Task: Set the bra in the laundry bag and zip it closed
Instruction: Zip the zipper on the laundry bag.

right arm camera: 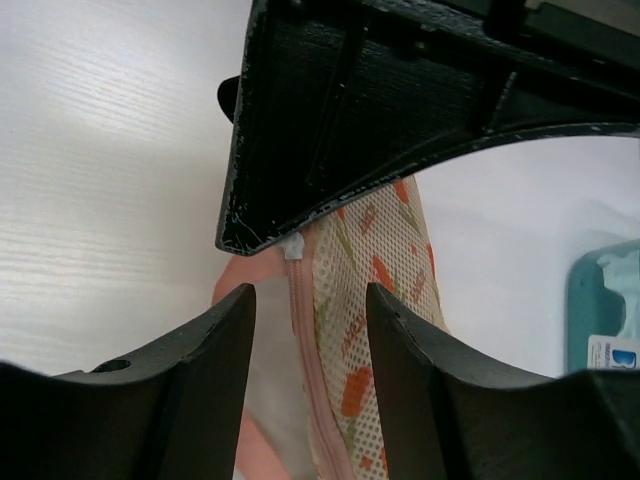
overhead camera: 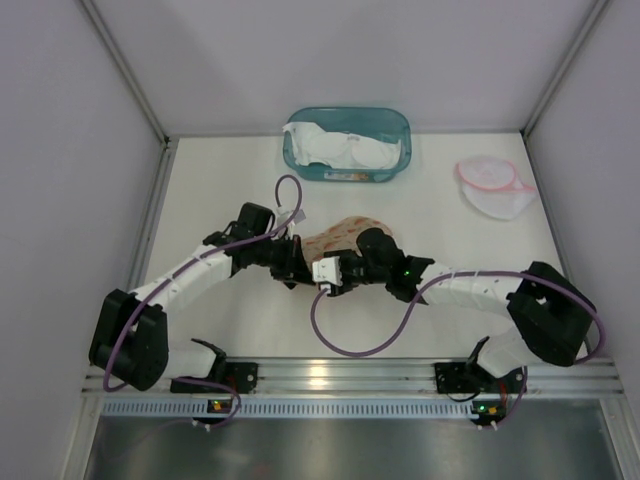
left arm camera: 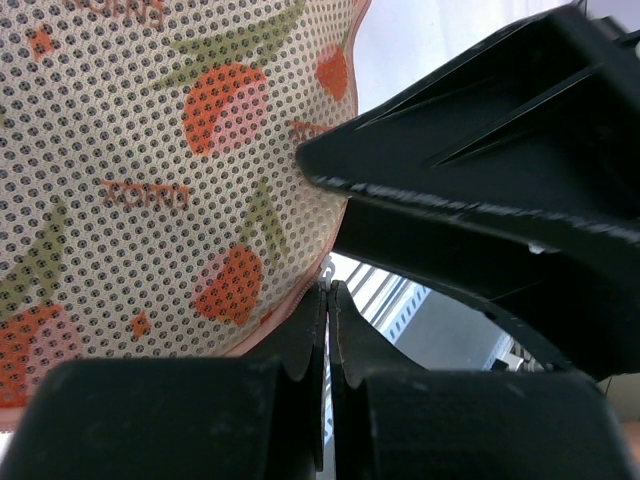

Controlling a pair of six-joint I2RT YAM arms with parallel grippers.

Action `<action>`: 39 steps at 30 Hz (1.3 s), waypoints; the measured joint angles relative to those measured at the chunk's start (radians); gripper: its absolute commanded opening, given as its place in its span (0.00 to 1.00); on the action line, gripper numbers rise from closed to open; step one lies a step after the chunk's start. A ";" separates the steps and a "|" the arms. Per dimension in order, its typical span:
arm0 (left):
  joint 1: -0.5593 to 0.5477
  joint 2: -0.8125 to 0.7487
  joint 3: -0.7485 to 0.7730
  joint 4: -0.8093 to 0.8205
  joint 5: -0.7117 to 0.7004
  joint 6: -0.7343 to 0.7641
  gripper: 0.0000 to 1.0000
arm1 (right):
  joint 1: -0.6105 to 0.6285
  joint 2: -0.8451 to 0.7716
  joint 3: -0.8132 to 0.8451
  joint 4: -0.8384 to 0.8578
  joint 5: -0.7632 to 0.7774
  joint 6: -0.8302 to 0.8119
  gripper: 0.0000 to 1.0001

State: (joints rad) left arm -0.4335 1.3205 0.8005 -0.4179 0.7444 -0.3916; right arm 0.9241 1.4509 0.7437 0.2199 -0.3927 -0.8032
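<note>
The laundry bag [overhead camera: 335, 235], cream mesh with a red fruit print and pink trim, is held up off the table centre between both arms. My left gripper [overhead camera: 298, 262] is shut, its tips [left arm camera: 328, 290] pinching the small white zipper pull [left arm camera: 327, 268] at the bag's edge [left arm camera: 150, 170]. My right gripper [overhead camera: 347, 266] is open; its fingertips [right arm camera: 308, 292] straddle the pink zipper seam [right arm camera: 303, 340] without touching it, just below the slider [right arm camera: 295, 247] and the left gripper's finger [right arm camera: 350, 120]. The bra is hidden; I cannot see inside the bag.
A teal basket [overhead camera: 395, 120] with white garments stands at the back centre. A white mesh pouch [overhead camera: 495, 188] with pink trim lies at the back right. Purple cables loop around both arms. Grey walls close in on three sides.
</note>
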 measured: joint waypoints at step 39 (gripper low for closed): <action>0.074 -0.288 0.103 -0.082 -0.122 0.283 0.76 | -0.016 0.013 -0.011 0.030 0.018 0.069 0.00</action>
State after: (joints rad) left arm -0.3595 1.0321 0.9031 -0.4999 0.6220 -0.1085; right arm 0.9081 1.4635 0.7326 0.2497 -0.3752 -0.7345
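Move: The laundry bag's zipper edge runs between the right hand's open fingers, about 1 cm left and 1 cm below. The zipper pull is roughly 3 cm to that hand's left and 1 cm back, right at the left hand's shut fingertips, about 1 cm to their right. The black bra corner pokes out about 4 cm left of the left hand, 1 cm back and 3 cm lower. Right fingers pinch the zipper edge, nearly in place; left ones open, rising about 9 cm, leftward, forward. ##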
